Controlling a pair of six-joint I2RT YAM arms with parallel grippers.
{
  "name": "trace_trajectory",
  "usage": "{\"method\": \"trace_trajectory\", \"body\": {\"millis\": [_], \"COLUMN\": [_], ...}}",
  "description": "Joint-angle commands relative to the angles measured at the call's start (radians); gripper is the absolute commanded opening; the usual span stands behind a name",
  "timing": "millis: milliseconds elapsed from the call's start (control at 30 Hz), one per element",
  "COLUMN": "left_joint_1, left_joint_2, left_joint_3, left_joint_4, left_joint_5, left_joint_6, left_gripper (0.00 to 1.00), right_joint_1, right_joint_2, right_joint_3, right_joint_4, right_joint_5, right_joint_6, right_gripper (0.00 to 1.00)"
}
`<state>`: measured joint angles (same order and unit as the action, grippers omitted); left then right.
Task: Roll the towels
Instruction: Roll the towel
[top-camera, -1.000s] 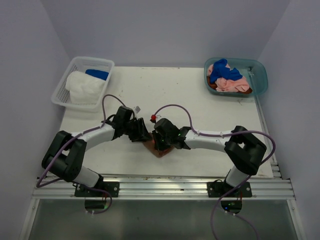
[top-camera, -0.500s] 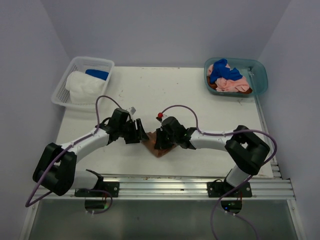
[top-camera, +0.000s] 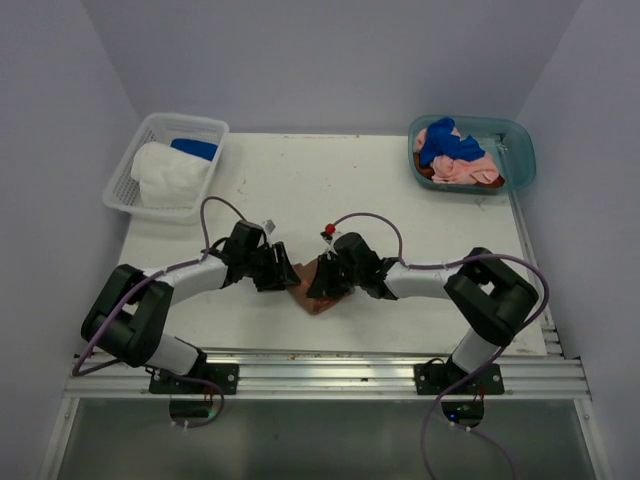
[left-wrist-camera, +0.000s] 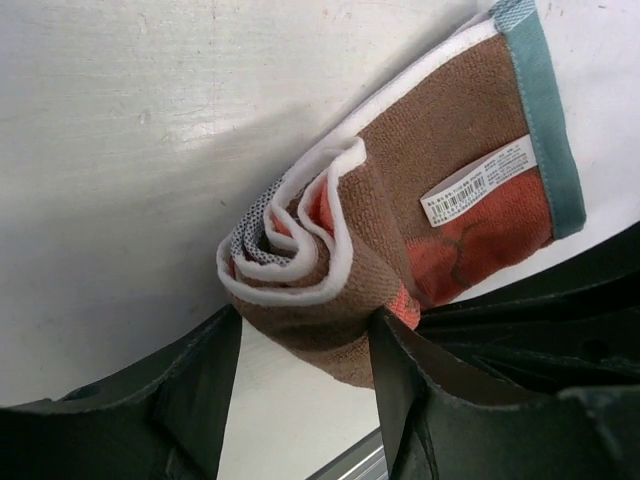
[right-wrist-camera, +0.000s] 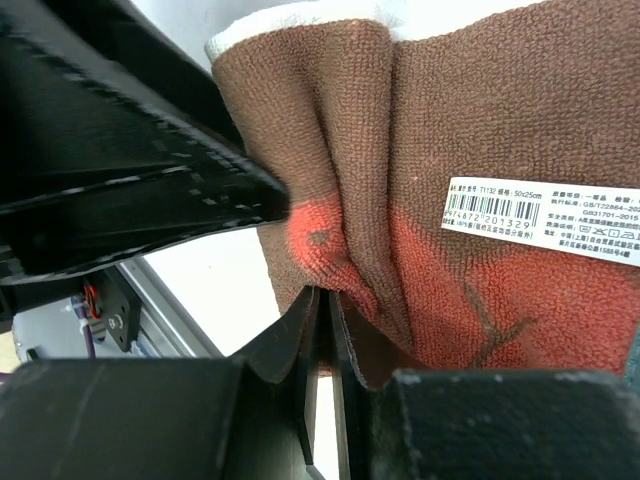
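A brown towel (top-camera: 316, 292) with an orange patch lies on the table near the front edge, between both arms. In the left wrist view its near end is rolled into a loose coil (left-wrist-camera: 300, 255), and the flat part carries a white label (left-wrist-camera: 478, 180). My left gripper (left-wrist-camera: 305, 350) is open, its two fingers standing either side of the coil. My right gripper (right-wrist-camera: 325, 297) is shut on a fold of the same towel (right-wrist-camera: 340, 170) from the opposite side. In the top view the left gripper (top-camera: 285, 272) and the right gripper (top-camera: 318, 283) almost meet over the cloth.
A teal tub (top-camera: 520, 150) at the back right holds blue (top-camera: 445, 143) and pink (top-camera: 465, 168) towels. At the back left, a white mesh basket (top-camera: 120, 185) holds a white roll (top-camera: 168, 172) and a blue one (top-camera: 194, 149). The metal rail (top-camera: 330, 375) runs along the front edge.
My left jaws have spread wider and now straddle the rolled end. The left arm drew back and came in again. The right gripper kept its pinch and shifted slightly away from the front edge.
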<state>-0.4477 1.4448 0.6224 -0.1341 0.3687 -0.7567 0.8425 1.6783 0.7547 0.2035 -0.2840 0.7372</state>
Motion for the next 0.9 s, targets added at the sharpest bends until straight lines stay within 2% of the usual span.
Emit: {"method": "trace_trajectory", "body": {"millis": [0, 200, 300, 400, 433, 533, 667, 867], "left_joint_1": [-0.002, -0.008, -0.009, -0.009, -0.009, -0.009, -0.011, -0.013], "left_joint_2": [0.051, 0.098, 0.1, 0.092, 0.085, 0.075, 0.077, 0.086], "left_joint_3": [0.011, 0.025, 0.037, 0.054, 0.056, 0.066, 0.074, 0.08], "left_joint_4": [0.09, 0.103, 0.076, 0.022, 0.013, -0.013, -0.032, -0.039], "left_joint_5": [0.022, 0.022, 0.004, -0.03, -0.034, -0.036, -0.033, -0.033], "left_joint_6": [-0.018, -0.041, -0.049, -0.053, -0.055, -0.062, -0.062, -0.064], "left_gripper": [0.56, 0.47, 0.35, 0.33, 0.33, 0.32, 0.32, 0.32], "right_joint_1": [-0.002, -0.003, -0.002, 0.006, 0.01, 0.035, 0.128, 0.251], "right_joint_2": [0.044, 0.023, 0.0, -0.061, -0.077, -0.133, -0.146, -0.075], "right_joint_3": [-0.035, -0.003, 0.026, 0.069, 0.081, 0.146, 0.242, 0.353], "right_joint_4": [-0.082, -0.127, -0.163, -0.266, -0.3, -0.447, -0.573, -0.644], "right_joint_5": [0.022, 0.039, 0.052, 0.106, 0.159, 0.267, 0.458, 0.598], "right_joint_6": [-0.005, -0.021, -0.039, -0.074, -0.099, -0.149, -0.209, -0.295], "right_gripper": [0.12, 0.12, 0.14, 0.25, 0.34, 0.46, 0.47, 0.42]}}
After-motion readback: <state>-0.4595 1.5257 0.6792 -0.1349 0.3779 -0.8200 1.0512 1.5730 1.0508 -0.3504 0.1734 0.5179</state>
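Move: The towel roll sits between the left gripper's open fingers, its middle about 3 cm to the right, 1 cm ahead and 1 cm lower. The closed right fingers are at the roll's near right part, its middle some 2 cm ahead and 3 cm left of them at about their height. The towel's flat tail ends in a teal hem about 12 cm right and 2 cm ahead of the left hand, 2 cm lower. Ease the left gripper about 1.5 cm right and slightly forward onto the roll and close its fingers to pinch the rolled end, then keep that hold. Meanwhile hold the right gripper on the cloth, then open it and lift clear about 5 cm straight off the roll, tipping its fingers steeper and more forward by some 30 degrees. ##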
